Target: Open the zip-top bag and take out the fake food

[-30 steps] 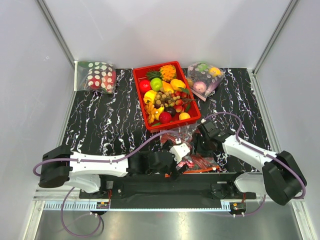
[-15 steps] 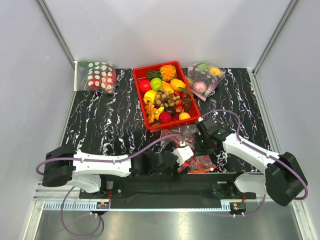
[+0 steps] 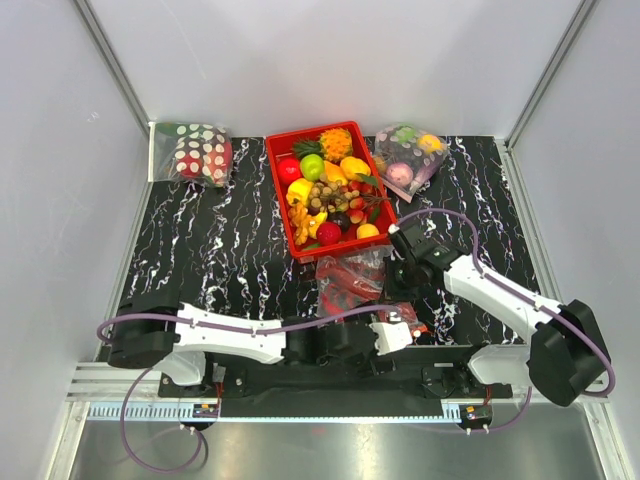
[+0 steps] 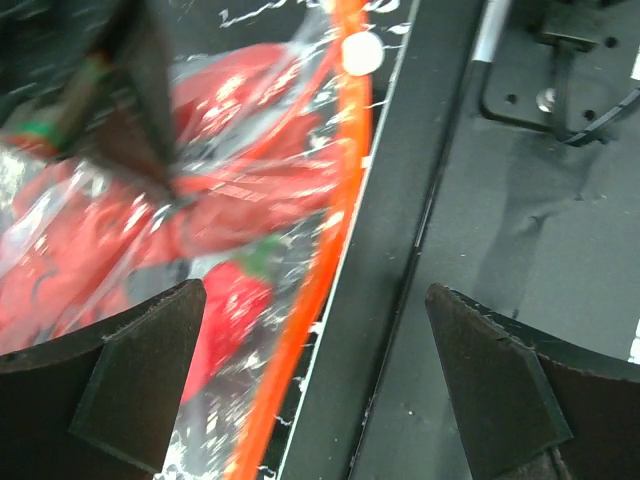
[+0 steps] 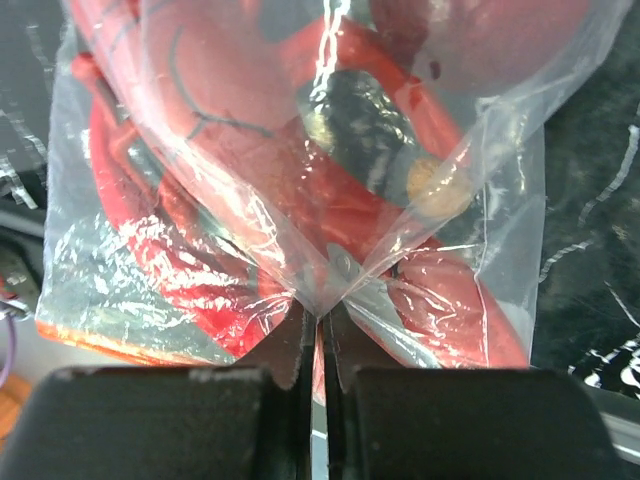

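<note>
The zip-top bag [image 3: 350, 275] is clear crinkly plastic lying just in front of the red tray. Its orange-red zip strip [image 4: 330, 260] runs along the table's near edge. My right gripper [image 5: 320, 318] is shut on a pinched fold of the bag's plastic, seen from above at the bag's right side [image 3: 392, 285]. Inside shows the fake food: a red lobster [image 5: 210, 150], a dark brown ball [image 5: 350, 110] and a red chili [image 4: 230, 300]. My left gripper [image 4: 320, 400] is open above the zip strip and black rail, holding nothing, near the bag's front corner [image 3: 400, 330].
A red tray [image 3: 277, 195] heaped with fruit stands behind the bag. A white-dotted red bag [image 3: 200, 150] lies at the back left and a clear bag of pastel fruits [image 3: 408, 160] at the back right. A black rail [image 3: 330, 378] runs along the near edge.
My right gripper has shut on the bag's plastic and lifted it slightly. My left arm has swung right along the near edge, still open.
</note>
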Tool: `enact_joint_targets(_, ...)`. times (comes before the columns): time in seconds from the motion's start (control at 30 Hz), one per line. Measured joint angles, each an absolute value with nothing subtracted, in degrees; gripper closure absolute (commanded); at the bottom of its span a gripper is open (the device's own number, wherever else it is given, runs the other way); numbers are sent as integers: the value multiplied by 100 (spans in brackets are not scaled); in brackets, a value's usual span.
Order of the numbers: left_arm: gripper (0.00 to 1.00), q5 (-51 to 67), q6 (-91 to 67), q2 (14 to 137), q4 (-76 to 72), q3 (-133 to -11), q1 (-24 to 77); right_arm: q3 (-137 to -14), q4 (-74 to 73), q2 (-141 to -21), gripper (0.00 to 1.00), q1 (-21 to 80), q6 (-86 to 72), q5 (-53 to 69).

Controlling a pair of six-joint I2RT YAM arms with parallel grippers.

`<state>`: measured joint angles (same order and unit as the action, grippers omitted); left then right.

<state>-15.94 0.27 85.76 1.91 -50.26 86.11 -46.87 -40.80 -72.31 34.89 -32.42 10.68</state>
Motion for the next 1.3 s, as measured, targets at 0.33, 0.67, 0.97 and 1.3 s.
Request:
enact_joint_targets(0.33, 1, -2497, 604, 9091, -78, -5094, 8807, -4960, -4045, -7373, 100, 3489, -3238, 1601)
enact_joint_targets(0.67, 45, -3614, 1022, 9574, -38, -5428, 8923, -5035, -4027, -7363, 100, 3487, -3260, 1815)
enact_joint_targets(0.97, 100, -4095, 1225, 9480, 93, -5433, 8969, -5179, -4069, -7354, 68, 3483, -3210, 1806)
enact_joint_targets(1.3, 100, -3599, 969, 8652, 871, -5428, 8958, -5918, -4182, -7166, 11, 3472, -3024, 1588)
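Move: The bag's orange zip edge runs below my open left hand, its nearest stretch about 3 cm ahead, level sideways and some 4 cm down; the red food in the bag is roughly 9 cm ahead, 6 cm left and 6 cm down. The red bin's middle lies about 28 cm ahead, 13 cm left and 6 cm lower. My right hand already pinches the bag film; from it that zip edge is about 7 cm back, level sideways, 3 cm down. With my right fingers keeping the film and drawing it about 3 cm left and up, my left hand dips a little and reaches some 5 cm forward to the zip edge, fingertips swinging forward about 25 degrees. It shuts on the orange edge, then my right fingers open and lift away upward and slightly forward as my left hand starts to raise the edge, easing left and back. ##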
